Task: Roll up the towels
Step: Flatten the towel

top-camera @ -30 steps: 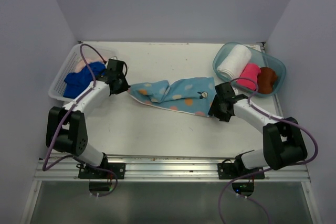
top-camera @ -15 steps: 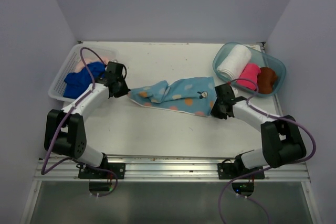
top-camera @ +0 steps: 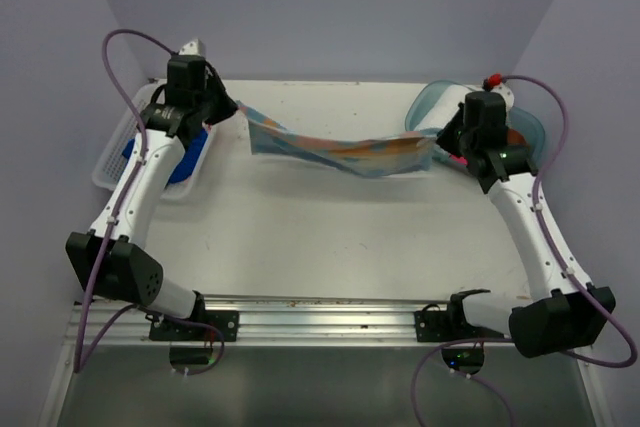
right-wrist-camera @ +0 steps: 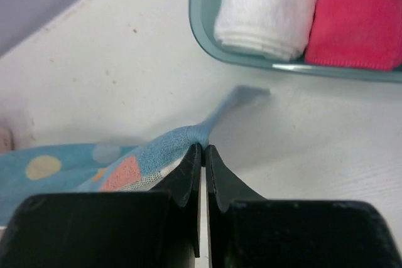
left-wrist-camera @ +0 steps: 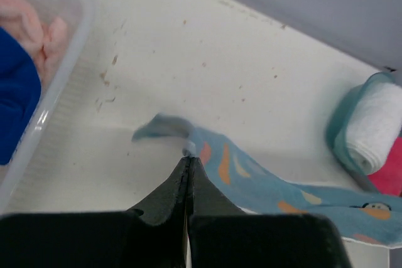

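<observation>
The light blue cartoon-print towel (top-camera: pixel 340 155) hangs stretched in the air between both grippers, sagging in the middle above the table. My left gripper (top-camera: pixel 238 112) is shut on its left corner, with the towel (left-wrist-camera: pixel 251 183) trailing right from the pinched tips (left-wrist-camera: pixel 187 158). My right gripper (top-camera: pixel 440 147) is shut on the opposite corner, where the cloth (right-wrist-camera: pixel 144 158) bunches at the tips (right-wrist-camera: pixel 203 147). A royal blue towel (left-wrist-camera: pixel 12 105) and a pale peach towel (left-wrist-camera: pixel 38 29) lie in the basket. Rolled white (right-wrist-camera: pixel 270 4) and hot pink (right-wrist-camera: pixel 358 17) towels sit in the tub.
The white lattice basket (top-camera: pixel 110 162) stands at the far left, partly under the left arm. The clear teal tub (right-wrist-camera: pixel 207 36) is at the far right, close behind the right gripper. Grey walls enclose the table on three sides.
The right gripper shut on the towel's right corner. Both arms then rose and swung toward the back, lifting the towel off the table and pulling it taut between them.
</observation>
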Controlling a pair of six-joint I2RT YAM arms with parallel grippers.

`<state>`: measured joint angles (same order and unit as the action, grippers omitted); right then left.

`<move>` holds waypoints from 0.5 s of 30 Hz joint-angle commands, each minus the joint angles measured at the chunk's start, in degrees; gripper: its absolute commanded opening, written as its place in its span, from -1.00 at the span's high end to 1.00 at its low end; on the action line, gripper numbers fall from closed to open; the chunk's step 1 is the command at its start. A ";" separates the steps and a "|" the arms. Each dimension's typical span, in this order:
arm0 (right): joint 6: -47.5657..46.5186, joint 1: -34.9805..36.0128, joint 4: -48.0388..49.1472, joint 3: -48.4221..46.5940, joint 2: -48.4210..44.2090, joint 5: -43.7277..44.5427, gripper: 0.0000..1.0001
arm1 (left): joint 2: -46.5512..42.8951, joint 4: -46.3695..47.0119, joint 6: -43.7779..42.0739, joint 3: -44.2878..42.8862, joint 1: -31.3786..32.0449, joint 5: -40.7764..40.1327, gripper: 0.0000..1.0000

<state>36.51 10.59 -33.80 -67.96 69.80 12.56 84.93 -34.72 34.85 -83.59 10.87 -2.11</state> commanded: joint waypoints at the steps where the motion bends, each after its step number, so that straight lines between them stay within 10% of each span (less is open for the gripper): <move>1: -4.77 -0.83 -5.13 -9.97 -1.51 1.42 1.00 | -1.25 -2.54 -1.80 -10.34 -1.56 3.77 1.00; 15: -8.65 -0.83 -12.51 -23.19 -5.55 -0.87 1.00 | -8.55 -1.85 -1.89 -14.42 -2.35 5.88 1.00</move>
<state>29.82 9.80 -43.77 -90.11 64.47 12.49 76.82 -36.53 34.57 -99.55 9.02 1.96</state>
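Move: The dotted blue towel hangs stretched between both shut grippers, its middle about 24 cm right of the left hand, 8 cm back and 8 cm below, and about 21 cm left of the right hand, 2 cm back and 8 cm below. The white basket lies level with the left hand, some 22 cm to its left and 19 cm below; the teal tub is about 14 cm right of the right hand, 8 cm ahead and 20 cm below. Fast and steeply upward, both hands swing away from the table by some 16 cm, edging forward first and then drawing back about 4 cm, with the fingertips tipping up roughly 20 degrees. The right fingers keep their pinch on the towel; the left fingers stay shut, but the towel's left end comes free of them. ##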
